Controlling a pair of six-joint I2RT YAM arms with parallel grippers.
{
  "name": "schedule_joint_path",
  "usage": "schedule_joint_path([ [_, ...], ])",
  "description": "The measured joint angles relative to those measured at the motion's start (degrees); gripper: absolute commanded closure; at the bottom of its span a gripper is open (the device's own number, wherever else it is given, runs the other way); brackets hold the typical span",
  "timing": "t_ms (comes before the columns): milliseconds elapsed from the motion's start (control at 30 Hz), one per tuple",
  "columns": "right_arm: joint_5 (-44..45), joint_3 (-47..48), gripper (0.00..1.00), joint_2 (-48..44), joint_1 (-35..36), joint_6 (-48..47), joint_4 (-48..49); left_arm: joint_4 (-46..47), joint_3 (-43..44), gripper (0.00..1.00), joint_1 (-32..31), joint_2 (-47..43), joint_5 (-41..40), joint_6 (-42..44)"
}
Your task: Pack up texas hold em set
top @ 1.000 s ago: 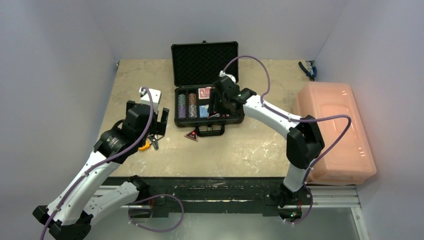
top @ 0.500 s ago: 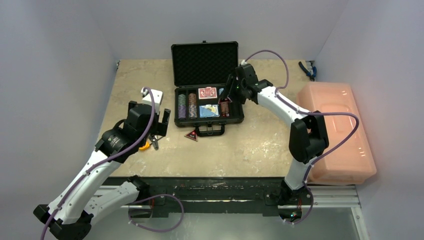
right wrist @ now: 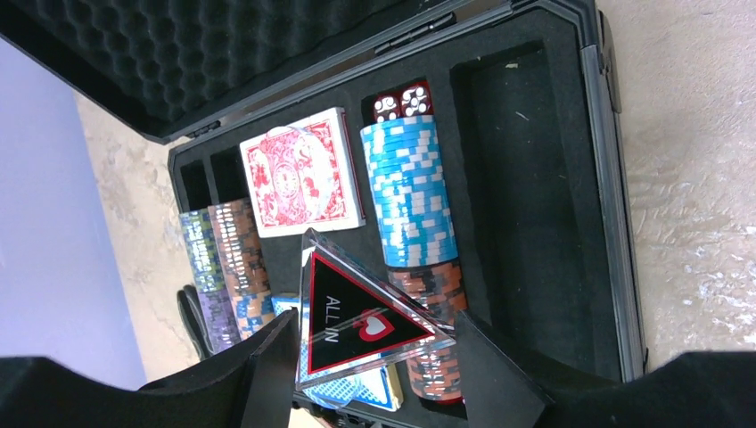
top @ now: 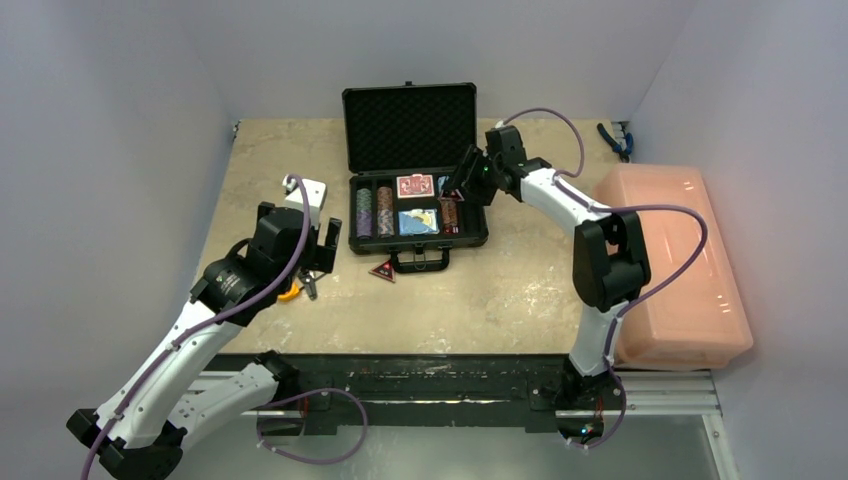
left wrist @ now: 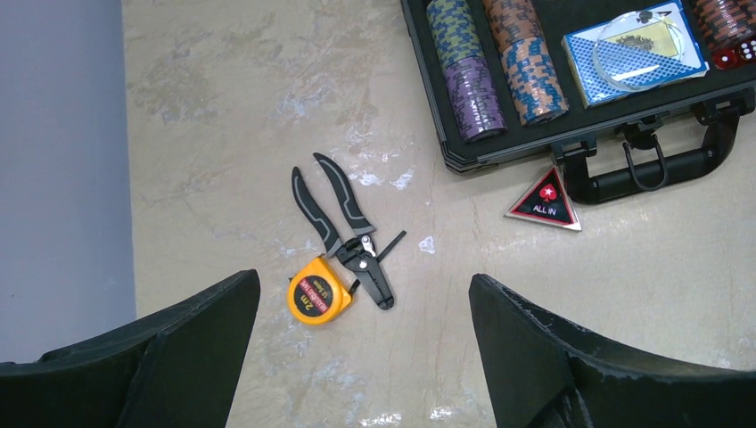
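Note:
The black briefcase (top: 470, 232) lies open at the table's back centre, lid up. Its foam tray holds chip stacks (right wrist: 408, 192), a red deck (right wrist: 303, 174), a blue deck (left wrist: 633, 53) and red dice (right wrist: 403, 101); the rightmost slot (right wrist: 517, 178) holds nothing. My right gripper (right wrist: 365, 357) hovers over the tray's right side, shut on a clear triangular "ALL IN" marker (right wrist: 357, 321) with a heart. A second triangular marker (left wrist: 546, 200) lies on the table by the case handle (left wrist: 660, 165). Left of the case, my left gripper (left wrist: 365, 357) hangs open above the table, holding nothing.
A yellow tape measure (left wrist: 318, 292) and black pliers (left wrist: 343, 223) lie under the left gripper. A large pink bin (top: 670, 265) fills the table's right edge. Blue-handled pliers (top: 615, 138) sit at the back right corner. Walls close off the left, back and right.
My right arm has moved from over the tray's middle and swung back and right, carrying the triangular marker. The left arm has not moved.

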Motion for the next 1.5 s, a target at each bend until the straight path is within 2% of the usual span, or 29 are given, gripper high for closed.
schedule_joint_path([
  [500, -5.33, -1.46, 0.43, 2.99, -4.66, 4.94, 4.61, 0.11, 0.00, 0.13, 0.00, -0.11, 0.66, 0.00],
  [1500, -5.44, -6.32, 0.32, 4.63, -7.13, 18.51, 9.84, 0.33, 0.00, 0.13, 0.00, -0.57, 1.09, 0.02],
])
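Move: The right hand already holds the black-and-red ALL IN marker over the open case; the empty slot it goes to has its middle about 4 cm to the right, 2 cm ahead and some 7 cm below. The blue-and-orange chip row is about 2 cm ahead, 1 cm left; the red card deck lies 6 cm ahead and 8 cm left, the blue deck 2 cm back and 7 cm left. From the left hand the slot is some 21 cm ahead, 31 cm right and 19 cm below. Keeping the marker between its fingers, the right hand first eases forward and to the right off the chip row, then sinks as it goes on right, about 4 cm down and 3 to 4 cm right in all, bringing the marker down to the empty slot beside the case's right wall. The wrist tilts and swings clockwise all the way, some 20 degrees altogether, and once the hand has come to a stop low over the case the fingers just begin to slacken, with the marker still between them. ##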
